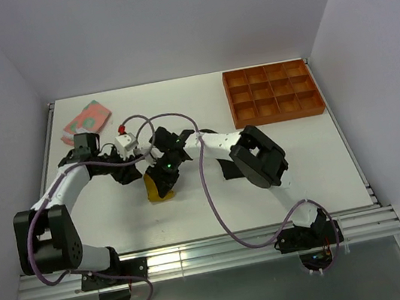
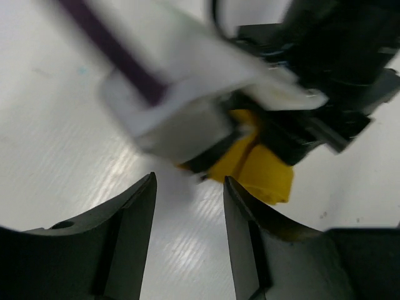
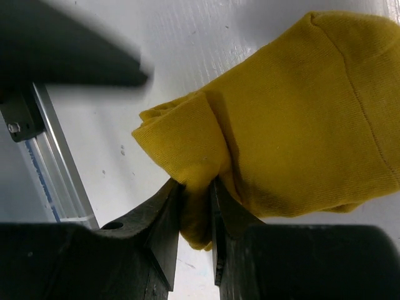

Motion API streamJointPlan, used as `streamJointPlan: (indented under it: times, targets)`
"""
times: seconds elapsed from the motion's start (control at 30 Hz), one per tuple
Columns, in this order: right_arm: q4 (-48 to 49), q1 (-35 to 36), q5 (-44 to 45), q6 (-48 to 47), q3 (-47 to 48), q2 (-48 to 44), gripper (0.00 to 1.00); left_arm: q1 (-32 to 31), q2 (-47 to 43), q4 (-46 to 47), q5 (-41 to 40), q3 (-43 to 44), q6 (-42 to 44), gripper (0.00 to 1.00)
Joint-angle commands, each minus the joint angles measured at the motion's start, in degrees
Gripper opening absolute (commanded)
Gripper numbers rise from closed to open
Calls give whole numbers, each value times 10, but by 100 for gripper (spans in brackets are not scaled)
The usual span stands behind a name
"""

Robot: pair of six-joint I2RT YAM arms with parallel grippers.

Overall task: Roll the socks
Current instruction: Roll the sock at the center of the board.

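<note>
The mustard-yellow sock (image 3: 300,119) lies on the white table, partly folded over itself. My right gripper (image 3: 197,187) is shut on a bunched fold at the sock's edge. From above, the yellow sock (image 1: 162,188) shows just below the right gripper (image 1: 164,174). My left gripper (image 2: 189,178) is open with only bare table between its fingers. It sits a short way left of the yellow sock (image 2: 262,169) and is not touching it. The pink sock with green patches (image 1: 88,119) lies at the far left. A dark shape (image 1: 224,170) under the right arm may be the black sock.
An orange tray (image 1: 273,93) with square compartments stands at the far right of the table. The right arm's wrist and purple cable (image 2: 112,50) hang blurred just ahead of the left gripper. White walls enclose the table on three sides.
</note>
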Motion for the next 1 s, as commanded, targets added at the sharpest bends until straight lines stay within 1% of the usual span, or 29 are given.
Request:
streamJointPlan:
  times: [0.0,0.07,0.17,0.33,0.63,0.77,0.97]
  targets:
    - [-66,-1,34,-7,-17,57,12,-40,-25,0,10,-19,42,53]
    - [-66,-4,32,-5,-14,60,12,-58,-25,1,13,-30,44,54]
    - [-67,-6,28,-4,-8,67,12,-67,-21,0,22,-41,46,55]
    - [-60,-8,21,0,-8,71,12,-68,5,-51,55,-32,82,56]
    - [-59,-10,19,3,-4,81,11,-73,48,-101,75,-24,122,57]
    - [-50,-10,18,7,-8,81,12,-77,62,-98,80,-22,121,56]
    - [-48,-11,17,8,-9,84,11,-82,72,-71,90,-25,94,56]
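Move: The half-rolled yellow sock lies about 8 cm to the left gripper's right, 6 cm back towards the base and some 7 cm below it. The right fingers already pinch its roll; from them the sock's middle is about 3 cm ahead and 2 cm left, a centimetre lower. The black sock lies some 10 cm ahead and 19 cm right of the right hand; the pink cloth is about 18 cm ahead and 10 cm left of the left gripper, at table level. Bring the left gripper back about 7 cm while moving it some 4 cm right and 5 cm down, to the near left end of the yellow sock's roll, beside the right fingers. Swing it clockwise some 15 degrees, tip it slightly, and keep its fingers half open. Keep the right hand in place, still pinching the roll, with only a slight tilt. ##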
